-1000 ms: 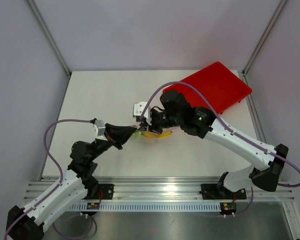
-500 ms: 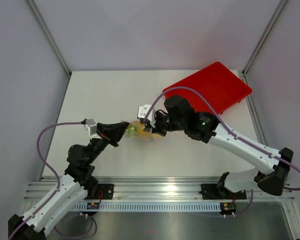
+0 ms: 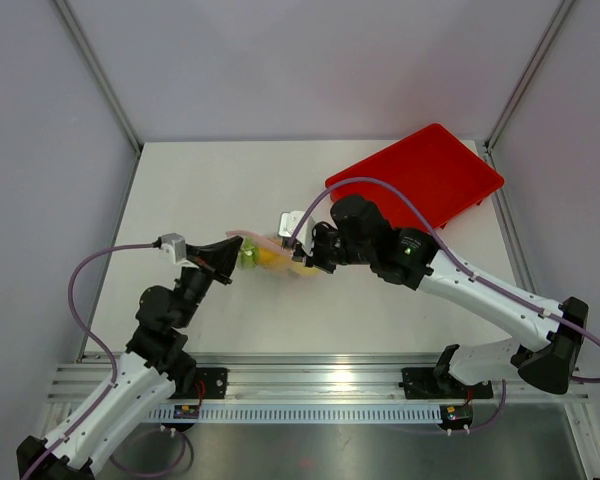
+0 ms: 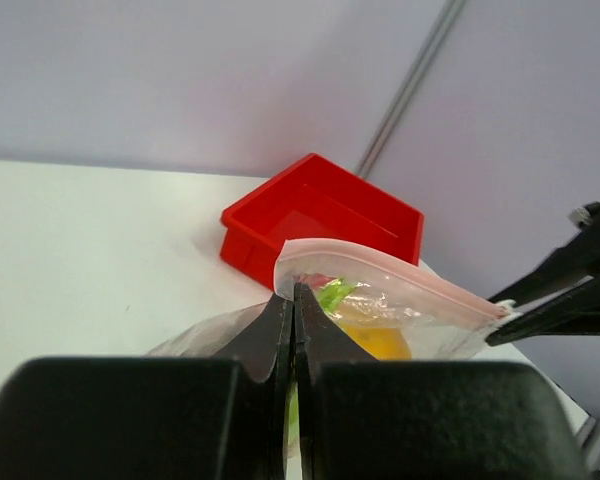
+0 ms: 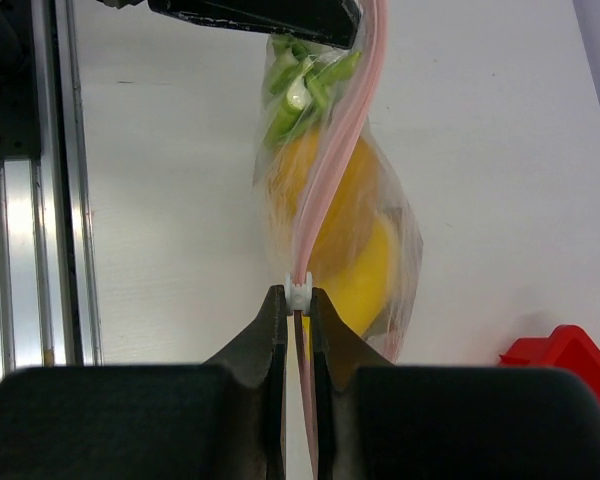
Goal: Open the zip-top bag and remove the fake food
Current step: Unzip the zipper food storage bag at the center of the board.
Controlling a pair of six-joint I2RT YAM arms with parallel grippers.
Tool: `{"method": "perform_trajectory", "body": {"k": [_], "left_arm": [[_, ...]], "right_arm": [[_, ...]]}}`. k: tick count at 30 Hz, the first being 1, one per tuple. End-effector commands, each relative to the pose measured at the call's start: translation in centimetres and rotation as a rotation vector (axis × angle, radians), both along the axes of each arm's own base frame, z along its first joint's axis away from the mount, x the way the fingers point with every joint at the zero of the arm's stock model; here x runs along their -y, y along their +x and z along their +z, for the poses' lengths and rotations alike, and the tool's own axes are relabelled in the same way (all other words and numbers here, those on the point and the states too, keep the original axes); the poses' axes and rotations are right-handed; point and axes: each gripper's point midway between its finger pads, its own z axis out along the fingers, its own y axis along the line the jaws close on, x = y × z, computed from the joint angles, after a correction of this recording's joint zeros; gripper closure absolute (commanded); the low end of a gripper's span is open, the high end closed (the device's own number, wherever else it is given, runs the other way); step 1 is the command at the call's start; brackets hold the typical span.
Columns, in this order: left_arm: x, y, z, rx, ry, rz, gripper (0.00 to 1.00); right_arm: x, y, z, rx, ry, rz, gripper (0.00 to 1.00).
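The zip-top bag (image 3: pixel 270 256) hangs stretched between my two grippers just above the table, its pink zip strip (image 5: pixel 332 150) on top. My left gripper (image 3: pixel 238 256) is shut on the bag's left end (image 4: pixel 294 292). My right gripper (image 3: pixel 302 258) is shut on the strip, and the white slider (image 5: pixel 298 291) sits at its fingertips. The fake food is still inside the bag: yellow pieces (image 5: pixel 365 270) and green pieces (image 5: pixel 300 85), which also show through the plastic as the yellow food (image 4: pixel 375 342) and the green food (image 4: pixel 330 293).
A red tray (image 3: pixel 420 175) lies at the back right of the white table (image 3: pixel 200 190), and the same tray (image 4: pixel 320 212) stands behind the bag. One corner of the tray (image 5: pixel 570 365) is close to my right gripper. Grey walls enclose the table.
My left gripper has pulled back to the left with the bag's end, and the bag has shifted left and stretched out. My right gripper has moved a little to the right and keeps its hold.
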Motion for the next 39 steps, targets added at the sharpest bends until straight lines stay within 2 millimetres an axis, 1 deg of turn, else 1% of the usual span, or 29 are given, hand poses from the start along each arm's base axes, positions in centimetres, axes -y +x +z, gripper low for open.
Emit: {"method": "perform_trajectory", "body": {"k": [1,3,7,11,15,20,23,28,34,36,37,38,39], "left_arm": [[-4.2,2.4,-0.9,-0.093,-0.015,0.251,1.0],[-5.2,2.7,-1.7,-0.134,-0.016,0.304,1.0],[-6.8,2.8,-2.3,-0.163,-0.028,0.384,1.0],[-8.3,2.3,-2.1,-0.149,-0.066,0.445,1.0],[-9.3,1.8,-2.0,-0.137,-0.081,0.486,1.0],[-10.0,1.4,-1.6,-0.114,-0.099,0.506,1.0],[-10.4,1.2,-1.5,-0.106,-0.102,0.522,1.0],[-11.0,0.9,-1.6,-0.1,-0.114,0.546,1.0],[-11.0,0.9,-1.5,-0.1,-0.112,0.546,1.0],[-10.7,0.9,-1.3,-0.088,-0.116,0.528,1.0],[-10.4,0.9,-1.4,-0.077,-0.102,0.512,1.0],[-9.6,0.8,-0.7,-0.044,-0.106,0.466,1.0],[-9.2,0.8,-0.5,-0.032,-0.103,0.446,1.0]], "right_arm": [[1.4,-0.1,1.7,0.016,0.032,-0.04,0.99],[1.4,0.0,1.6,0.016,0.03,-0.044,0.99],[1.6,0.1,1.7,0.017,0.035,-0.05,0.99],[1.8,0.2,1.7,0.021,0.029,-0.059,0.99],[2.0,0.2,1.4,0.009,0.014,-0.066,0.99],[2.4,0.6,1.0,-0.01,-0.012,-0.107,0.99],[2.6,0.7,0.4,-0.034,-0.046,-0.123,0.99],[3.0,0.3,0.4,-0.044,-0.045,-0.126,0.98],[3.1,0.1,0.4,-0.048,-0.048,-0.122,0.96],[3.0,-0.1,0.5,-0.052,-0.037,-0.11,0.72],[2.7,-0.3,0.5,-0.054,-0.03,-0.096,0.62],[2.6,-0.5,0.6,-0.057,-0.02,-0.084,0.57],[2.3,-0.8,1.2,-0.054,0.01,-0.066,0.47]]}}
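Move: My left hand already pinches the left end of the pink zip strip. The slider, clamped in my right fingertips, lies about 12 cm to its right, 4 cm back and level with it. Orange food hangs in the bag roughly 6 cm right, 4 cm back and 10 cm below the left hand. From my right hand, the yellow food is some 10 cm straight down. With the slider still clamped in my right fingers, I pull the strip's end away from it with my left hand: about 9 cm left, dipping 2 cm early on, the wrist turning some 25 degrees counter-clockwise, grip kept. My right hand gives a small counter-pull, 2 cm right and slightly down, then opens its fingers and lets go of the slider at the last. ##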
